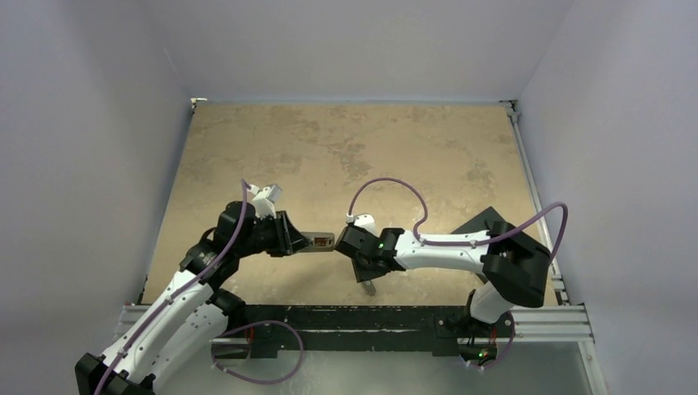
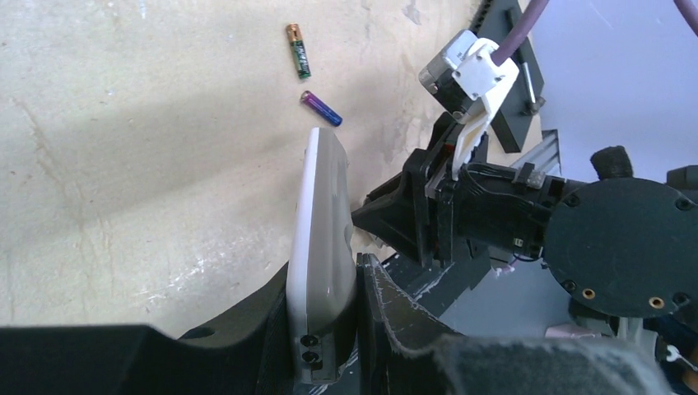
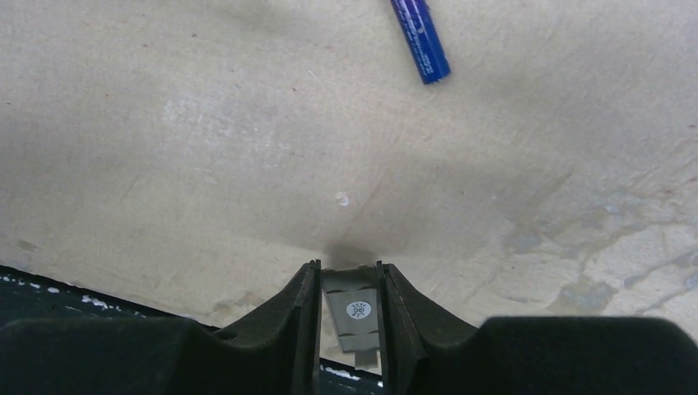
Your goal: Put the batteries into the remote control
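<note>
My left gripper (image 2: 325,280) is shut on the remote control (image 2: 321,214), holding it edge-on above the table with its white face to the left and grey back to the right. In the top view the remote control (image 1: 319,241) points from the left gripper (image 1: 298,242) toward the right gripper (image 1: 366,276). Two batteries lie loose on the table: a dark one with a brassy end (image 2: 298,51) and a purple one (image 2: 321,109), the latter also in the right wrist view (image 3: 420,37). My right gripper (image 3: 347,276) is shut on a small flat grey cover piece (image 3: 354,309), close to the table.
A flat black slab (image 1: 481,220) lies at the right by the right arm. A metal rail (image 1: 370,317) runs along the table's near edge. Pale walls close in the table on three sides. The right arm's wrist (image 2: 494,206) hangs right beside the held remote.
</note>
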Controlling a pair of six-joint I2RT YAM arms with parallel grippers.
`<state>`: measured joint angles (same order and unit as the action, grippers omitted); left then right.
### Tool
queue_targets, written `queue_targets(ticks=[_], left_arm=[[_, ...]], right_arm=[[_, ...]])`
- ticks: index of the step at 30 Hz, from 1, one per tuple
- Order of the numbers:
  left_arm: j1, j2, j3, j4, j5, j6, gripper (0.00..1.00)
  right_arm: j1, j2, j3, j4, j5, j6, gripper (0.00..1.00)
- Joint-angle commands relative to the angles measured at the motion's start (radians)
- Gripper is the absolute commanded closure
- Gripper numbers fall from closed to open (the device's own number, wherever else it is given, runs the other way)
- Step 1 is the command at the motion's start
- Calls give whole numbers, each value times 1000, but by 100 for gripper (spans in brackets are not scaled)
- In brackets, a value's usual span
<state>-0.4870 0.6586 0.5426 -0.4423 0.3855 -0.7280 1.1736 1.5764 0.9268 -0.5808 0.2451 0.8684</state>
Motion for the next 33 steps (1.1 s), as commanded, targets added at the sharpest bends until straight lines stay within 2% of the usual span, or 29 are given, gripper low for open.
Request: queue_targets(ticks=[1,6,16,25,33], left_arm=[[-4,-14,40,-15,-59,15,100],[-4,-13,38,-20,-54,11,100],[-4,-10,-26,56,13,-54,100],[-4,18,-117,219,90,-142,100],[-4,115,-248,487,170,-223,100]], right_arm=[[6,17,45,42,26,-40,73],[6,19,44,51,20,-42,66],[6,-34,22,52,48,-45,46],[6,-196,-28,9,64,-48,44],[6,-324,-95,-7,66,-51,42]])
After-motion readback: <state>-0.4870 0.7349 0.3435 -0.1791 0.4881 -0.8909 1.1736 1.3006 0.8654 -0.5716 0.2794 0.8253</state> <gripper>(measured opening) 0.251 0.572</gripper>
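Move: My right hand holds the battery cover right at the table, the cover's middle about 2 cm back and 1 cm to the right of my finger pads; the purple battery lies roughly 10 cm ahead and 1 cm left, the green one about 15 cm ahead and 2 cm left. The remote in my left hand has its open compartment some 6 cm ahead, 10 cm left and 9 cm above. From my left hand, the cover is about 16 cm right, 5 cm back and 13 cm below. I ease the battery cover less than 1 cm to the left and slightly down onto the table with my right hand, open the fingers to let go, then rise about 6 cm straight off the cover, fingertips tilting forward and left. My left hand keeps its grip on the remote and, late on, lowers it about 4 cm, drawing right and tipping the far end down some 10 degrees. ##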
